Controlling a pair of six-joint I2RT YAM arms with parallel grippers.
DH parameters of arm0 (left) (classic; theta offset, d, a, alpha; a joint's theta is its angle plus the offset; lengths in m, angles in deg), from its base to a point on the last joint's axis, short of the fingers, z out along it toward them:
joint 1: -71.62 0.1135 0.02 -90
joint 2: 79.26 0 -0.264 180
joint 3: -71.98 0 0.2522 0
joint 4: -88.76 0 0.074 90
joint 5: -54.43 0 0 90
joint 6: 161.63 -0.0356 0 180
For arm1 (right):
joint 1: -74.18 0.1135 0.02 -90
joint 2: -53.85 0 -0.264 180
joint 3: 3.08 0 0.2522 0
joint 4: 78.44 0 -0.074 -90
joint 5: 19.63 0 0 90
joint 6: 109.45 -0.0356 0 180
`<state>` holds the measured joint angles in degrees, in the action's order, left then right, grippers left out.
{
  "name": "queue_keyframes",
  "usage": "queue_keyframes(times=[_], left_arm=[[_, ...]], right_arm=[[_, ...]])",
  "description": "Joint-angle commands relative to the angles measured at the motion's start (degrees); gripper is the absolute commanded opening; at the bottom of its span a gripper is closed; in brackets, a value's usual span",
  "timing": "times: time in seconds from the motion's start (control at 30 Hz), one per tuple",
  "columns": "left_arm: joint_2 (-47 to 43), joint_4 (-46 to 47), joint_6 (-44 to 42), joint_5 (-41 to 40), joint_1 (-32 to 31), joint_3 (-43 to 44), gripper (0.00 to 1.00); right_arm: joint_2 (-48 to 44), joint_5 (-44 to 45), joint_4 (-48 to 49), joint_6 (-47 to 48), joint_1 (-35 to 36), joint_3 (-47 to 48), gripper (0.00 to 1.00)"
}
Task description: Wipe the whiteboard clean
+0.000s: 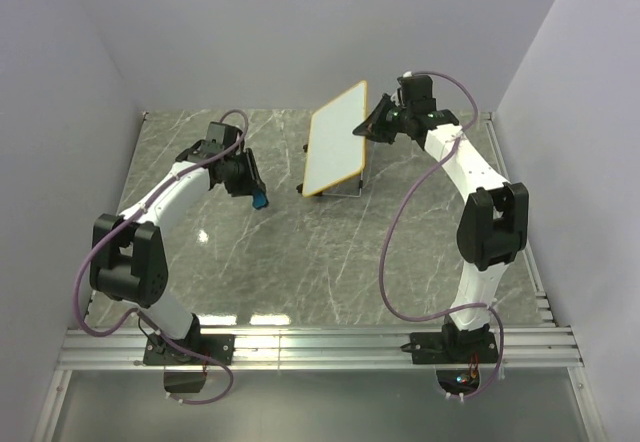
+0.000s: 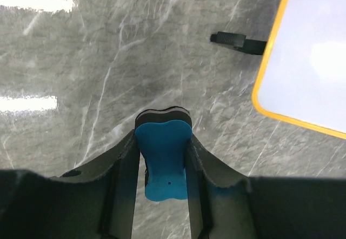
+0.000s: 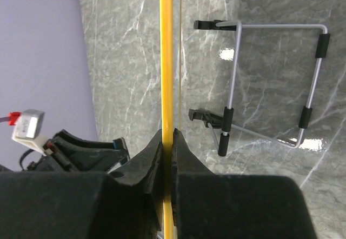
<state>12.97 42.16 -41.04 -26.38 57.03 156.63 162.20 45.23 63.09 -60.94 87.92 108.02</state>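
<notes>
The whiteboard (image 1: 337, 139), white with a thin yellow-tan frame, is held tilted above the table at the back centre. My right gripper (image 1: 373, 126) is shut on its right edge. In the right wrist view the frame (image 3: 166, 60) runs edge-on between the closed jaws of the right gripper (image 3: 167, 141). My left gripper (image 1: 255, 192) hovers left of the board, shut on a small blue eraser (image 1: 259, 201). From the left wrist, the eraser (image 2: 164, 158) sits pinched between the fingers (image 2: 124, 163), and the blank white board (image 2: 311, 55) lies to the upper right, apart from it.
A wire stand with black feet (image 3: 270, 82) lies on the grey marble table (image 1: 330, 262) under the board; one of the black feet (image 2: 232, 39) shows beside the board. Pale walls enclose three sides. The left arm (image 3: 75, 152) appears at the lower left of the right wrist view.
</notes>
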Motion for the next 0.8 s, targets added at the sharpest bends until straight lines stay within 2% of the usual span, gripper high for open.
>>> queue_keyframes(times=[0.0, 0.57, 0.67, 0.73, 0.77], left_arm=[[0.23, -0.29, -1.50, 0.57, 0.18, 3.11, 0.00], [-0.12, -2.05, -2.37, -0.66, 2.02, 1.71, 0.00], [0.94, -1.09, -2.55, -1.37, 2.63, 0.13, 0.00], [2.25, -0.39, -2.99, -1.98, 2.81, -0.49, 0.00], [2.61, -0.03, -3.25, -2.59, 2.90, -1.19, 0.00]], right_arm=[[-3.42, -1.58, 5.29, -0.87, 0.41, -0.56, 0.00], [-1.66, 0.63, 4.93, 0.98, 0.76, -3.64, 0.00], [-2.10, 0.62, 4.85, 1.24, 0.68, -4.96, 0.14], [-2.45, 0.62, 4.15, 2.20, 0.76, -5.14, 0.31], [-2.53, 0.71, 3.88, 2.56, 0.68, -5.32, 0.35]])
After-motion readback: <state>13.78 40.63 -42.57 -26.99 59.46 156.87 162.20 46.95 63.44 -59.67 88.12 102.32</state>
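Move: In the right fingers, the whiteboard's right edge is already gripped; the board's middle lies about 8 cm left of that hand, 2 cm ahead and some 7 cm lower. The wire stand's near black clip is roughly 16 cm left, level with the hand and 21 cm down, and its far clip about 12 cm farther out. From the left hand, which holds the eraser, the whiteboard's middle is about 13 cm ahead, 20 cm right and near hand height. Lowering the whiteboard by its right edge, the right hand sinks about 4 cm towards the table and the wire stand, easing about 1 cm back, then opens its nearly shut fingers to about a third near the end while still sinking. The left hand keeps its grip on the eraser and, clear of the table, drifts some 2 cm left, away from the board. ##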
